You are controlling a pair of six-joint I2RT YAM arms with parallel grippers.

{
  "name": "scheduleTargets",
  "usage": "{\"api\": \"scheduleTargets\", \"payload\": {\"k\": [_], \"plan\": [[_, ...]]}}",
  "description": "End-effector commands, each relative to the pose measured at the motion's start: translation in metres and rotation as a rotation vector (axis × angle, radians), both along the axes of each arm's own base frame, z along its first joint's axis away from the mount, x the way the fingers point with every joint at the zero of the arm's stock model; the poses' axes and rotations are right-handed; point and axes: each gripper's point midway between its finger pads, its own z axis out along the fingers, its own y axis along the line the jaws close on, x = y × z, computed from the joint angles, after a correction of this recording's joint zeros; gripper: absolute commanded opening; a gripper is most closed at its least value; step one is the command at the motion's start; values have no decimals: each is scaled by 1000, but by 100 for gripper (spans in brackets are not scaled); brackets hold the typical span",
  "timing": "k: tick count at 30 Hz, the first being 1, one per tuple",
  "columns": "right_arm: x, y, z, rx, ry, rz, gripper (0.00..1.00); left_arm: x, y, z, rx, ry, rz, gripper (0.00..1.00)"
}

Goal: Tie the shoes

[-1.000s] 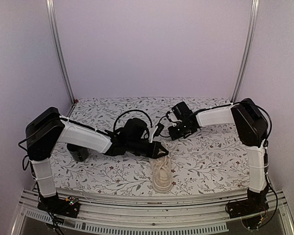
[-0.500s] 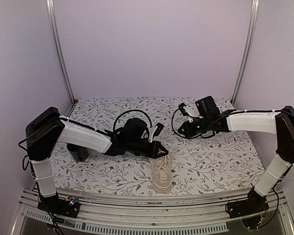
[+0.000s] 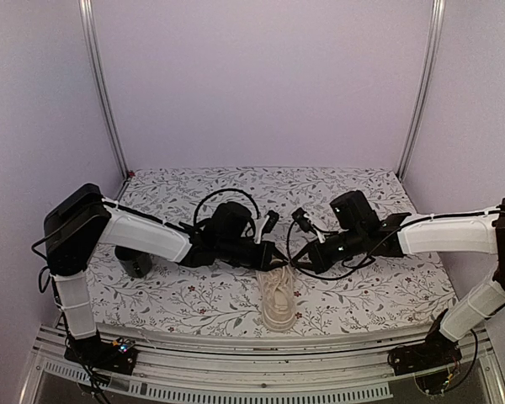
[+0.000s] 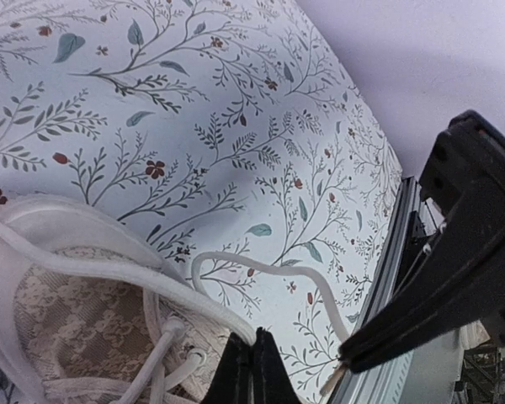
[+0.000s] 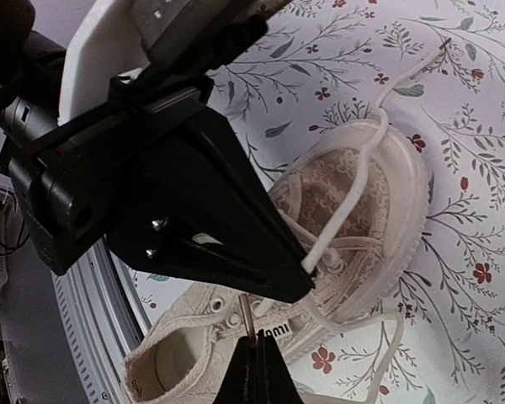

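Observation:
The cream sneaker (image 3: 279,300) lies near the table's front edge, toe towards the back. My left gripper (image 3: 274,257) hovers over its toe end, shut on a white lace (image 4: 236,316) just above the shoe (image 4: 67,328). My right gripper (image 3: 296,263) is close beside it on the right. In the right wrist view it (image 5: 254,347) is shut on the thin tip of the other lace (image 5: 247,316) above the sneaker's tongue (image 5: 337,202). The left gripper's black fingers (image 5: 210,227) fill the middle of that view, a lace (image 5: 345,202) running from them.
A dark cup (image 3: 138,264) stands at the left, partly behind my left arm. The floral cloth (image 3: 362,286) covers the table. A metal rail (image 3: 261,370) runs along the front edge. Black cables loop above both wrists.
My right arm has swung out from the back and risen and come left to the shoe, and is now shut on a lace tip. The left gripper has hardly moved.

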Motion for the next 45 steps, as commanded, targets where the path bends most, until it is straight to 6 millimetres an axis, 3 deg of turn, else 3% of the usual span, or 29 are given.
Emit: {"api": "scheduleTargets", "payload": {"k": [1, 9, 16, 29, 31, 39, 42, 45], "plan": [[-12, 19, -9, 30, 61, 17, 2, 7, 2, 19, -40, -22, 12, 0], [-9, 25, -25, -22, 75, -2, 2, 6, 1, 19, -42, -20, 11, 0], [-2, 34, -18, 8, 58, -26, 2, 6, 1, 20, -47, -18, 6, 0], [0, 53, -25, 34, 51, -24, 2, 5, -2, 24, -57, -11, -3, 0], [2, 54, -26, 36, 44, -36, 2, 5, -1, 27, -58, -15, 0, 4], [8, 52, -29, 29, 17, -77, 2, 7, 15, 43, -59, -73, 35, 37], [9, 52, -29, 31, 13, -82, 2, 7, 25, 46, -35, -105, 53, 43], [9, 53, -30, 36, 16, -80, 2, 9, 40, 40, 4, -110, 90, 43]]}}
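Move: The right hand, holding the brown-tipped lace end, hangs about 9 cm above the middle of the shoe, which lies some 4 cm to its left and 1 cm back; the shoe's toe is roughly 10 cm ahead and 4 cm left. The lace pinched by the left hand is about 2 cm ahead, 2 cm left and 2 cm lower. From the left hand, the shoe's middle lies about 3 cm back, 2 cm left and 6 cm below. Keeping its pinch on the brown-tipped lace end, the right hand first dips about 3 cm, drawing slightly back, then works left over the shoe for some 4.5 cm in all, its fingertips going in behind and beneath the left fingers, where the other lace crosses, and easing a little forward again at the end. The left hand holds its lace still through most of this, then opens its fingers nearly halfway, lets the lace go and rises about 4 cm while drawing slightly left, clear of the right fingertips. ##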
